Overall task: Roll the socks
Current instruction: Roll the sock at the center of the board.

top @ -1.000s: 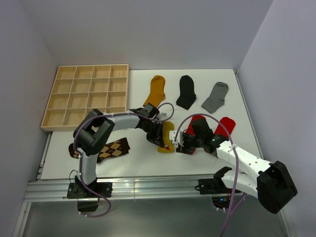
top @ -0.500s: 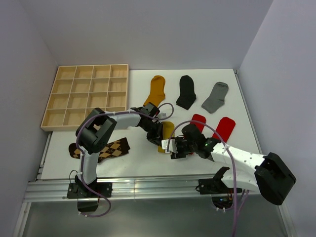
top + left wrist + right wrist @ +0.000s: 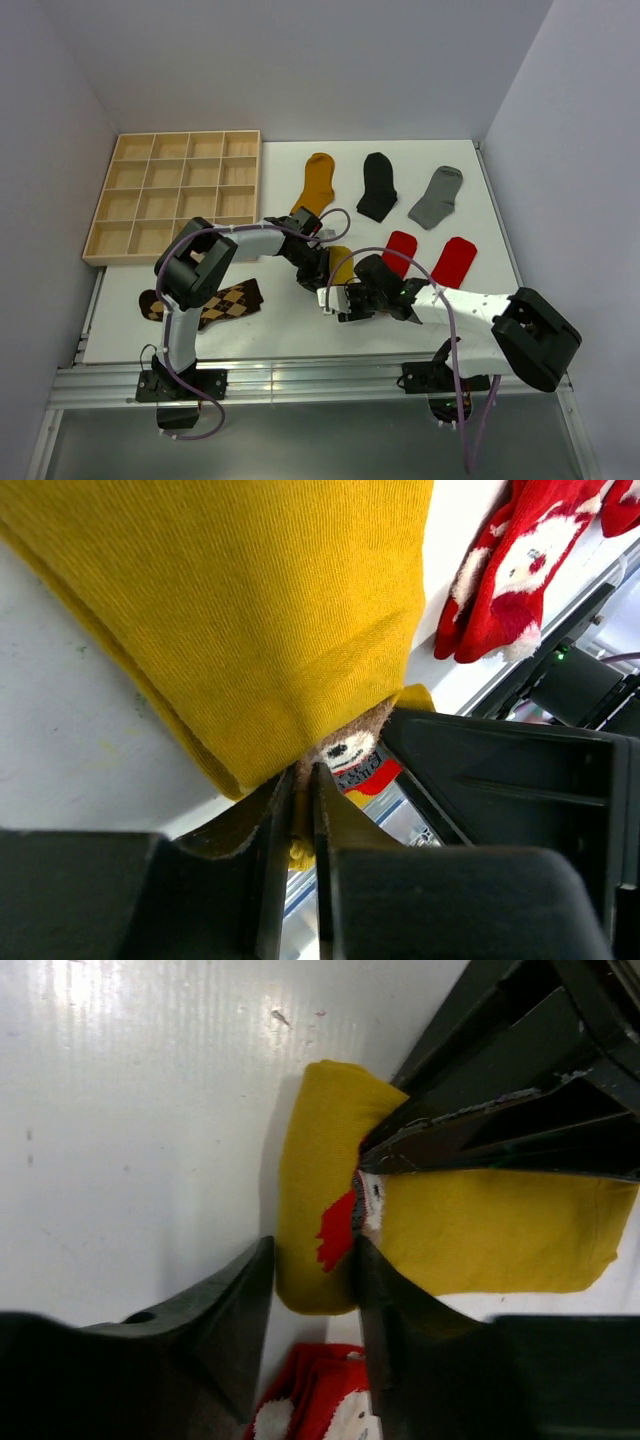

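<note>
A mustard yellow sock (image 3: 340, 258) lies half folded at the table's middle front. My left gripper (image 3: 318, 272) is shut on its edge; in the left wrist view the fingers (image 3: 303, 770) pinch yellow fabric (image 3: 250, 610) beside a small cartoon patch. My right gripper (image 3: 340, 298) is open, and its jaws (image 3: 312, 1260) stand close on either side of the sock's folded end (image 3: 310, 1260). Two red socks (image 3: 400, 245) (image 3: 455, 260) lie flat to the right. Another mustard sock (image 3: 317, 182), a black sock (image 3: 378, 185) and a grey sock (image 3: 437, 196) lie at the back.
The wooden grid tray (image 3: 175, 195) stands at the back left. A brown argyle sock (image 3: 215, 300) lies at the front left, under the left arm. The red socks (image 3: 320, 1410) lie just behind the right gripper. The table's front edge and rail are close below both grippers.
The right gripper has moved left, away from the red socks, to the yellow sock's folded end, and its jaws have narrowed. The left gripper has kept its place.
</note>
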Robot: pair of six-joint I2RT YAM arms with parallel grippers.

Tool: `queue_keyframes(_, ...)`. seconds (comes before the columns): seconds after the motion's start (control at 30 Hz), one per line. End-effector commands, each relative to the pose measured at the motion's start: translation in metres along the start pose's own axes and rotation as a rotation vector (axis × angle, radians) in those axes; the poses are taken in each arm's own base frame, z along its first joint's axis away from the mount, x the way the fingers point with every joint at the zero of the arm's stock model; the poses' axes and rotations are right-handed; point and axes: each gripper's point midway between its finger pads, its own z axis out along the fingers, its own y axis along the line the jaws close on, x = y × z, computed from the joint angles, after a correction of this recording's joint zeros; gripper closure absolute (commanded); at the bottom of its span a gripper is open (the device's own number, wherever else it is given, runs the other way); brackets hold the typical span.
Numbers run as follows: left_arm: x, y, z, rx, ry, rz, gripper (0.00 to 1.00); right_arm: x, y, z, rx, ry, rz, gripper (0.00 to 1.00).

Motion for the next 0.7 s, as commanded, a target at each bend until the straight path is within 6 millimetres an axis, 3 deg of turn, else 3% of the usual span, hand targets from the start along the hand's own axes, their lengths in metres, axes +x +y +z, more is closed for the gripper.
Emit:
queue_keyframes(0.0,0.007,0.029,0.011,-0.096,0.02,-0.036,0.81,-0.011,-0.019,0.003,0.036,0.004,-0.007,0.57)
queue_keyframes(0.07,0.008,0.028,0.01,-0.09,0.015,-0.047,0.75,-0.016,-0.019,0.003,0.013,-0.001,0.016,0.69)
queue_keyframes(0.17,0.006,0.025,0.007,-0.071,-0.024,-0.063,0.66,-0.023,-0.015,0.001,-0.061,-0.02,0.071,0.78)
queue_keyframes(0.37,-0.007,0.016,-0.008,-0.035,-0.187,-0.117,0.55,-0.025,-0.018,-0.017,-0.235,-0.065,0.242,0.82)
queue_keyframes(0.47,-0.013,0.009,-0.019,-0.005,-0.287,-0.13,0.54,-0.019,-0.013,-0.019,-0.367,-0.062,0.344,0.81)
queue_keyframes(0.67,-0.028,0.016,-0.047,-0.04,-0.524,-0.112,0.53,-0.006,-0.023,-0.025,-0.558,-0.032,0.584,0.81)
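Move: The yellow sock's rolled toe end lies between the hands, still pinched at its left end by the left fingers; its middle is about 3 cm to that hand's right and 1 cm back. From the right hand, whose open fingers straddle the other end, the roll's middle is about 2 cm left and 1 cm ahead, some 1 cm lower. The flat rest of the yellow sock is about 8 cm ahead and 2 cm left of the right hand, the nearer red sock about 6 cm ahead and 10 cm right. The right fingers close and pinch the right end of the yellow roll, then the hand carries it about 3 cm forward and 2 cm up while the wrist tips over by some 35 degrees, the fingertips swinging back towards the base, to turn the roll onto the flat part ahead. Meanwhile the left fingers open and let go of the roll's left end, and the left hand backs off about 2.5 cm to the left, a little forward and up, turning counter-clockwise. ##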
